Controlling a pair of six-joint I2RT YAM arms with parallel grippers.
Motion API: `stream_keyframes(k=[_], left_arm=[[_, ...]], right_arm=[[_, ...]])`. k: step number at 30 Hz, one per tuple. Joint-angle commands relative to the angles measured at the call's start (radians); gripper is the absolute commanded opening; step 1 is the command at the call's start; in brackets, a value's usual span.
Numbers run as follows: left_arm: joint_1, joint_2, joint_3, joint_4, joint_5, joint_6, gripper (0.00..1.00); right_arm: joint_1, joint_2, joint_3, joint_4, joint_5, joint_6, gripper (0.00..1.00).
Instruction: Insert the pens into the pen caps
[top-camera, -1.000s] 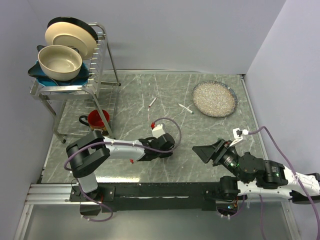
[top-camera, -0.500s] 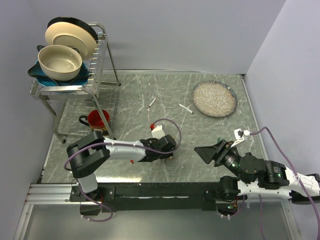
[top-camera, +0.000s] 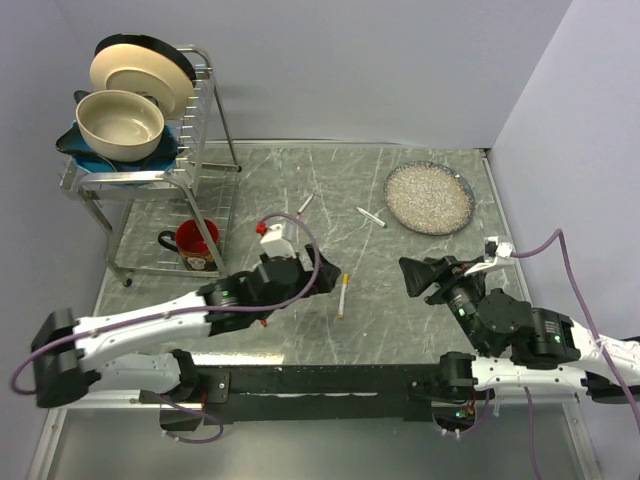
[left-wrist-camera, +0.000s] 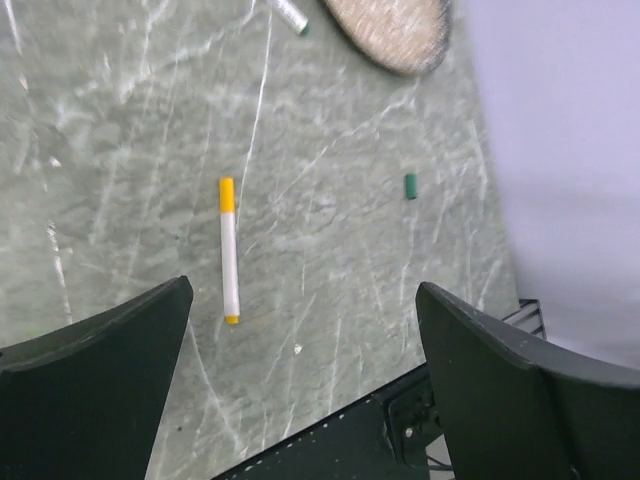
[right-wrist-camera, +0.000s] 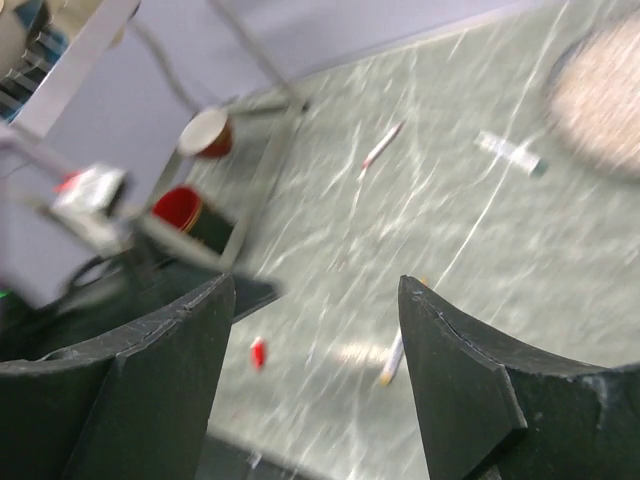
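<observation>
A white pen (top-camera: 342, 296) with a yellow cap on one end lies loose on the table, seen too as pen (left-wrist-camera: 229, 250) and pen (right-wrist-camera: 392, 358). My left gripper (top-camera: 322, 281) hovers just left of it, open and empty (left-wrist-camera: 303, 300). Two more pens lie further back: one red-tipped (top-camera: 305, 204) (right-wrist-camera: 383, 145) and one green-tipped (top-camera: 371, 217) (right-wrist-camera: 510, 152). A green cap (left-wrist-camera: 410, 186) lies alone on the table, and a red cap (right-wrist-camera: 258, 352) lies near the front edge. My right gripper (top-camera: 415, 278) is open and empty (right-wrist-camera: 315, 285), to the right of the yellow pen.
A speckled plate (top-camera: 429, 198) sits at the back right. A metal dish rack (top-camera: 200, 160) with bowls and plates stands at the back left, with a red mug (top-camera: 195, 240) under it. The table's front edge and black rail (left-wrist-camera: 400, 420) lie just below the left gripper.
My left gripper has opened and let go of the yellow-capped pen, which now lies on the table, and has pulled back to the left. The right gripper has risen slightly.
</observation>
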Motion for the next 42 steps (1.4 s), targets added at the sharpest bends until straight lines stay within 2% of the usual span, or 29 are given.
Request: stream_keyframes(k=[1,3,4,5,6,7,8,9,11,13,14,15,17,18,22,24,30,38,42], left_arm=[[-0.004,-0.163,-0.035,-0.053,-0.041,0.15,1.0],[-0.003,-0.229,-0.061,-0.057,-0.021,0.199,0.99],[-0.004,-0.296,-0.074,-0.047,-0.01,0.221,0.99],[-0.003,-0.33,-0.098,-0.044,0.003,0.254,0.99],[-0.004,-0.366,-0.11,-0.044,0.022,0.27,0.99],[-0.004,-0.434,-0.124,-0.042,0.029,0.282,0.99],[-0.003,-0.467,-0.147,-0.045,0.036,0.31,0.99],[-0.004,-0.498,-0.158,-0.05,0.023,0.319,1.0],[-0.003,-0.576,-0.182,-0.082,0.004,0.35,1.0],[-0.003,-0.631,-0.192,-0.117,-0.05,0.374,0.99],[-0.004,-0.644,-0.195,-0.152,-0.072,0.374,1.0],[-0.004,-0.653,-0.195,-0.169,-0.091,0.362,0.99],[-0.007,-0.679,-0.212,-0.153,-0.075,0.36,0.99],[-0.007,-0.685,-0.215,-0.146,-0.057,0.376,0.99],[-0.009,-0.665,-0.184,-0.204,-0.052,0.37,0.99],[-0.009,-0.648,-0.147,-0.247,-0.049,0.379,0.99],[-0.009,-0.645,-0.094,-0.267,-0.043,0.413,0.99],[-0.009,-0.734,-0.152,-0.258,-0.101,0.394,0.99],[-0.009,-0.746,-0.135,-0.283,-0.128,0.384,0.99]], right_arm=[[-0.084,0.087,0.028,0.231,0.066,-0.248,0.73],[-0.193,0.123,0.039,0.259,-0.046,-0.29,0.72],[-0.325,0.162,0.041,0.285,-0.112,-0.296,0.72],[-0.393,0.184,0.044,0.299,-0.259,-0.308,0.72],[-0.45,0.21,0.045,0.312,-0.328,-0.316,0.73],[-0.563,0.27,0.048,0.344,-0.391,-0.325,0.73],[-0.607,0.304,0.051,0.358,-0.521,-0.336,0.73],[-0.654,0.337,0.053,0.378,-0.574,-0.341,0.74],[-0.745,0.443,0.053,0.445,-0.689,-0.383,0.75],[-0.785,0.559,0.066,0.486,-0.703,-0.414,0.75],[-0.843,0.603,0.077,0.493,-0.72,-0.422,0.76],[-0.872,0.69,0.091,0.5,-0.787,-0.428,0.76],[-0.953,0.784,0.148,0.497,-0.87,-0.44,0.75],[-0.978,0.878,0.171,0.49,-0.959,-0.454,0.75],[-1.034,1.092,0.295,0.451,-1.105,-0.534,0.7],[-1.052,1.211,0.33,0.447,-1.133,-0.555,0.7],[-1.063,1.451,0.507,0.367,-1.073,-0.62,0.69],[-1.078,1.568,0.669,0.307,-1.052,-0.644,0.7],[-1.089,1.644,0.772,0.202,-1.052,-0.664,0.7]])
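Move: Far ahead of the right hand lies the uncapped green pen, about 31 cm out, 4 cm to its left and some 30 cm below. At that same table height, the round plate sits about 15 cm to the pen's right and 4 cm farther out, the red pen about 17 cm to its left and 3 cm farther out. The yellow-capped pen lies about 10 cm ahead and 11 cm left of this hand. From the left hand, the green pen is roughly 20 cm ahead, 12 cm right and 18 cm down. Swooping forward some 32 cm and then steeply down about 25 cm, the right hand drifts slightly left towards the green pen, its fingers tipping from nearly level to about 45 degrees down and staying open. The empty left hand backs away from the yellow-capped pen, about 14 cm left and 7 cm up, tilting up some 20 degrees, fingers wide open. ##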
